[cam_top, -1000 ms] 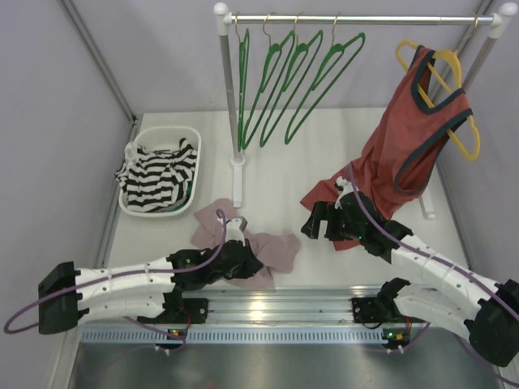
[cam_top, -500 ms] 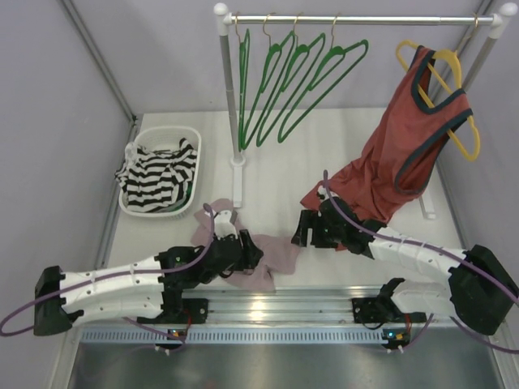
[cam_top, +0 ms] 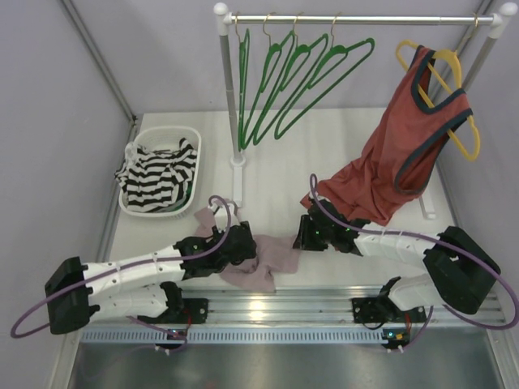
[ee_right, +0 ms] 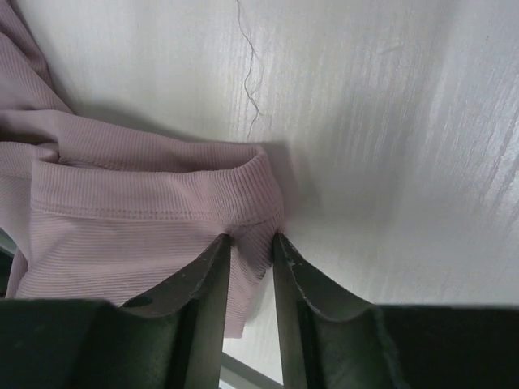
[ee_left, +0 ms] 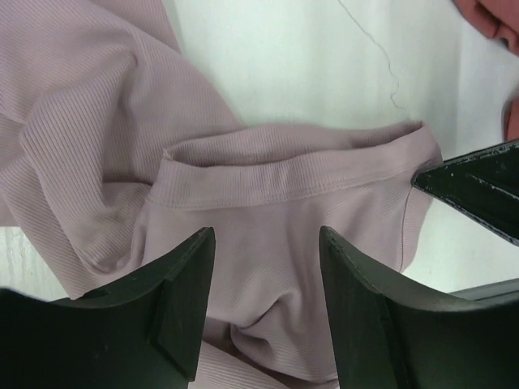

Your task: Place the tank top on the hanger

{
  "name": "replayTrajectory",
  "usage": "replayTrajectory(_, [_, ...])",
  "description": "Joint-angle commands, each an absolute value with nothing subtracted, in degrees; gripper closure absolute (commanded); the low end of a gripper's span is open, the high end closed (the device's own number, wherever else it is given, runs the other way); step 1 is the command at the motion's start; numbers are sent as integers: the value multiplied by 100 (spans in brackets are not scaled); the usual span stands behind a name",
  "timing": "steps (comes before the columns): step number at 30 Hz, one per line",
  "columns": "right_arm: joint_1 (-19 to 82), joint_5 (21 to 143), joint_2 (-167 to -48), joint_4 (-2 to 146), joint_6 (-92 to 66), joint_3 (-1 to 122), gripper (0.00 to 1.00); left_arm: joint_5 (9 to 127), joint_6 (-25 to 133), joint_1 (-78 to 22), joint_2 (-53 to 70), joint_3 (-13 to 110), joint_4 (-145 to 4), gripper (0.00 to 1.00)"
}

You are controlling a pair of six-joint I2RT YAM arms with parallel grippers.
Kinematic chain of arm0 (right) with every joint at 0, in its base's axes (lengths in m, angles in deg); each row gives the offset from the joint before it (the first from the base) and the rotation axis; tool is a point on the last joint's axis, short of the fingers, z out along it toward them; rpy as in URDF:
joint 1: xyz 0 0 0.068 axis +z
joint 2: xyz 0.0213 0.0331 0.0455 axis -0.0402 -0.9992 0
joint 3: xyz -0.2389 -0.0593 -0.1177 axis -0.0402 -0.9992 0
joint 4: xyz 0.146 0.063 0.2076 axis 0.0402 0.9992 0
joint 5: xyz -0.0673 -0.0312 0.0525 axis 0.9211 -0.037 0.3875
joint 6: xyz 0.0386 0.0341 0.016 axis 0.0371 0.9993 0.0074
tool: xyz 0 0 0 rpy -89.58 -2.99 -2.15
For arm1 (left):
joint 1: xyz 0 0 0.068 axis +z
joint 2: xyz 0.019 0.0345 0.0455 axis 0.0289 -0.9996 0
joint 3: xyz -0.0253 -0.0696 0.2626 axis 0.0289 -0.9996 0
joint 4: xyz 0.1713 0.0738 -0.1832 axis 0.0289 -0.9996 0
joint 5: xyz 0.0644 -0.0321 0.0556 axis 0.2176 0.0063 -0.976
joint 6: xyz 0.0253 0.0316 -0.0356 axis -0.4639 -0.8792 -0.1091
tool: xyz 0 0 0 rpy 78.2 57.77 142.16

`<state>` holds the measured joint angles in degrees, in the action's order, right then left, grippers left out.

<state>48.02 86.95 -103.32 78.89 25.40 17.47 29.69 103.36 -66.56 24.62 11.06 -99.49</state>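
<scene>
The dusty-pink tank top (cam_top: 276, 258) lies crumpled on the white table between my two grippers. My left gripper (cam_top: 246, 245) sits low over its left part, jaws open, straddling a fold of the fabric (ee_left: 276, 186). My right gripper (cam_top: 301, 236) is at the top's right corner, its fingers closed on the ribbed hem (ee_right: 122, 219). The right gripper (ee_right: 253, 239) pinches the fabric edge against the table. Its dark finger shows in the left wrist view (ee_left: 478, 186). Several green hangers (cam_top: 300, 81) hang on the rail at the back.
A white basket (cam_top: 191, 139) holding a striped garment stands at the back left. The rack's white pole (cam_top: 231, 105) stands behind the tank top. A rust-red top (cam_top: 405, 138) hangs on a yellow hanger (cam_top: 464, 138) at the right, its hem draped onto the table behind my right arm.
My right gripper moved left from the rust-red top to the tank top's right corner and closed on it. My left gripper shifted right over the fabric. The green hangers swung slightly.
</scene>
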Motion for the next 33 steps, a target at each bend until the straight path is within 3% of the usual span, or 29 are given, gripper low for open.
replayTrajectory(1, [4897, 8892, -10234, 7391, 2589, 1889, 74, 3355, 9966, -6302, 2482, 1187, -9383, 41])
replayTrajectory(3, [4897, 8936, -10120, 7505, 2528, 1906, 91, 3810, 9825, -5906, 2430, 1160, -9207, 41])
replayTrajectory(5, [4897, 9234, -9953, 7873, 2449, 1941, 100, 3979, 9667, -5634, 2342, 1204, -9189, 41])
replayTrajectory(13, [4897, 9964, -8574, 8990, 2150, 1862, 100, 4559, 9245, -5422, 1753, 1468, -9084, 42])
replayTrajectory(21, [4897, 9948, -7326, 9465, 1553, 1897, 100, 4744, 9139, -5360, 1322, 1670, -8890, 41])
replayTrajectory(33, [4897, 9956, -7148, 9527, 666, 2774, 100, 4868, 8585, -5307, 1762, 2196, -8757, 39])
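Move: The right hand's half-closed fingers straddle the corner of the tank top's hem. From that hand, the red top's lower end lies about 12 cm ahead and 13 cm to the right, near the same height. The middle of the hem sits about 3 cm ahead of the left hand, 4 cm to its right and 7 cm below; the rack foot is some 14 cm ahead of the left hand, 5 cm to its left and 7 cm below. Right fingers pinch the hem corner and raise it about 12 cm, drifting right; open left hand edges forward-right. ##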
